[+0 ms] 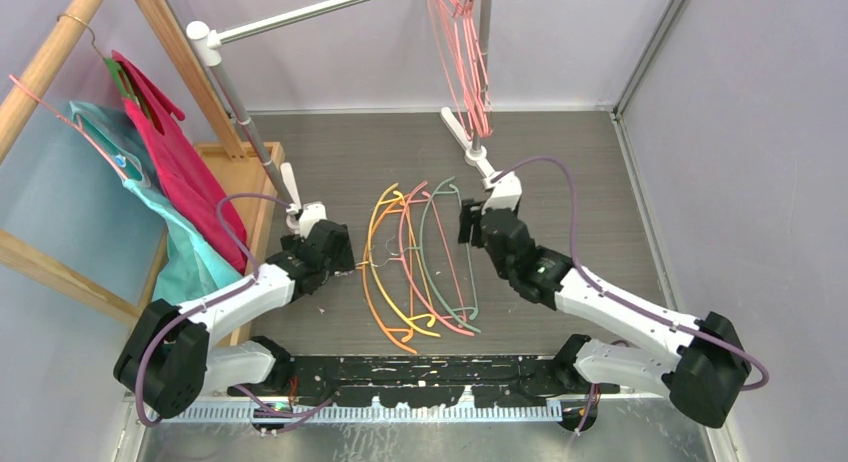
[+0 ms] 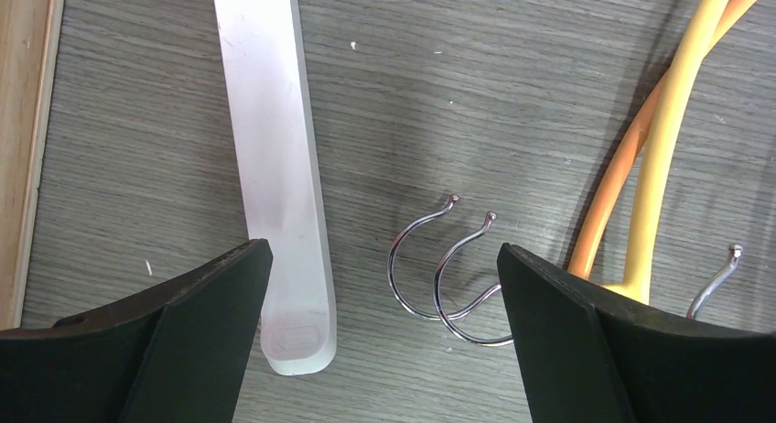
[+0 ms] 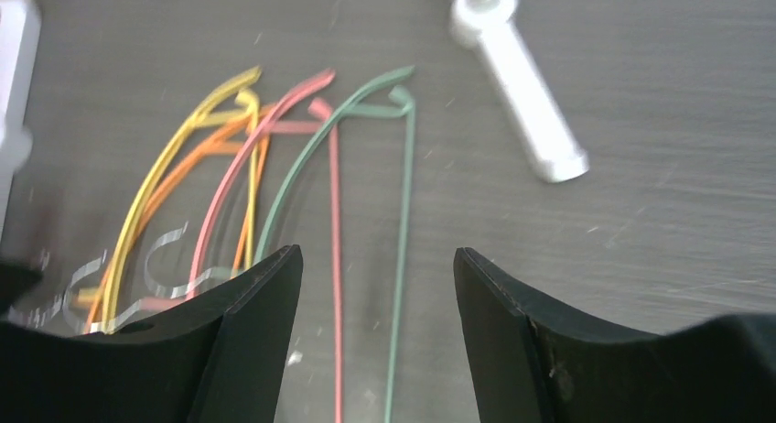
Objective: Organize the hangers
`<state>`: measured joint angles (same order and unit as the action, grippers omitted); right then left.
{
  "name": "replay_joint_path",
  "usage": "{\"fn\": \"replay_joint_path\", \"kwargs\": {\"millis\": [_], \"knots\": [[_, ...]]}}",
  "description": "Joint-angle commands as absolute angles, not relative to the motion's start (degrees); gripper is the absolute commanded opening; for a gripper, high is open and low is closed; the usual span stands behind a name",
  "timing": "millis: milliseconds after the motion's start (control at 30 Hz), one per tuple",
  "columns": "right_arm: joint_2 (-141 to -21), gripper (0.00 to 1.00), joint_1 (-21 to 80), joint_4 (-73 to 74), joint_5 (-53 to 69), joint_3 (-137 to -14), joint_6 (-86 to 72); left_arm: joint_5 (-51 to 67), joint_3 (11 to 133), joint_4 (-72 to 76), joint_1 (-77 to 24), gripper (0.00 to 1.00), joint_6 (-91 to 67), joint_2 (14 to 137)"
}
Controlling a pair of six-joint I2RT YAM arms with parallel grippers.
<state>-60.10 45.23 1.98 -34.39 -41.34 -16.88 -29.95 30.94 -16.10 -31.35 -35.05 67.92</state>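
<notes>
Several bare hangers [image 1: 420,262] lie fanned on the dark floor between my arms: orange, yellow, pink and green. More pink hangers [image 1: 465,52] hang from the metal rail at the back. My left gripper [image 1: 350,257] stands open just left of the pile. In the left wrist view two chrome hooks [image 2: 439,276] lie between its fingers [image 2: 384,258], with the yellow hanger [image 2: 663,148] and an orange one [image 2: 613,203] to their right. My right gripper [image 3: 378,267] is open above the pile's right side. The pink bar [image 3: 335,258] and green bar [image 3: 401,258] run on the floor below its gap.
A wooden frame at the left carries magenta [image 1: 175,152] and teal [image 1: 150,212] garments on hangers. The metal rail [image 1: 320,12] spans two posts, whose white feet [image 2: 274,167] [image 3: 531,103] rest on the floor beside each gripper. Walls close in behind and to the right.
</notes>
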Motion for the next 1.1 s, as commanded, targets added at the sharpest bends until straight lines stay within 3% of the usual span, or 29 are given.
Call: {"fn": "replay_joint_path", "kwargs": {"millis": [0,300,733,833,1067], "knots": [[-63.4,0.67,49.0,-1.2,-26.0,-37.3,-20.7,-30.2,33.3,-14.5,-31.0,0.98,-34.8,67.6],[-78.1,0.62,50.0,-9.5,-8.9,-36.6,-23.0,-30.2,33.2,-15.3,-31.0,0.98,-34.9,65.9],[-86.3,0.51,50.5,-12.6,-3.3,-37.9,-24.8,-30.2,32.4,-15.6,-31.0,0.98,-34.9,64.3],[-87.5,0.43,50.8,-12.7,-3.6,-37.9,-25.0,-30.1,32.2,-15.8,-31.0,0.98,-34.9,63.9],[-86.3,0.09,50.9,-12.6,-5.7,-37.2,-25.3,-30.4,31.9,-16.8,-31.0,0.98,-34.9,61.9]]}}
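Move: The green hanger lies flat some 18 cm below the right hand, its middle about 3 cm back and 8 cm to the left. The pink hanger overlaps it, about 3 cm farther left; the yellow hanger lies about 9 cm left of the green one, level with it. The rack's white foot is on the floor, roughly 16 cm ahead of this hand and 2 cm left. From the left hand, the green hanger is some 25 cm to the right, level ahead and about 4 cm lower. The green hanger's curved shoulder, just on the near side of its hook, is where the right hand drops: it sinks some 18 cm while swinging about 11 cm left and 7 cm back, fast at first, then easing. The fingers tip down and turn counter-clockwise by nearly 30 degrees each; low down they close from well open and pinch the shoulder between their tips. ##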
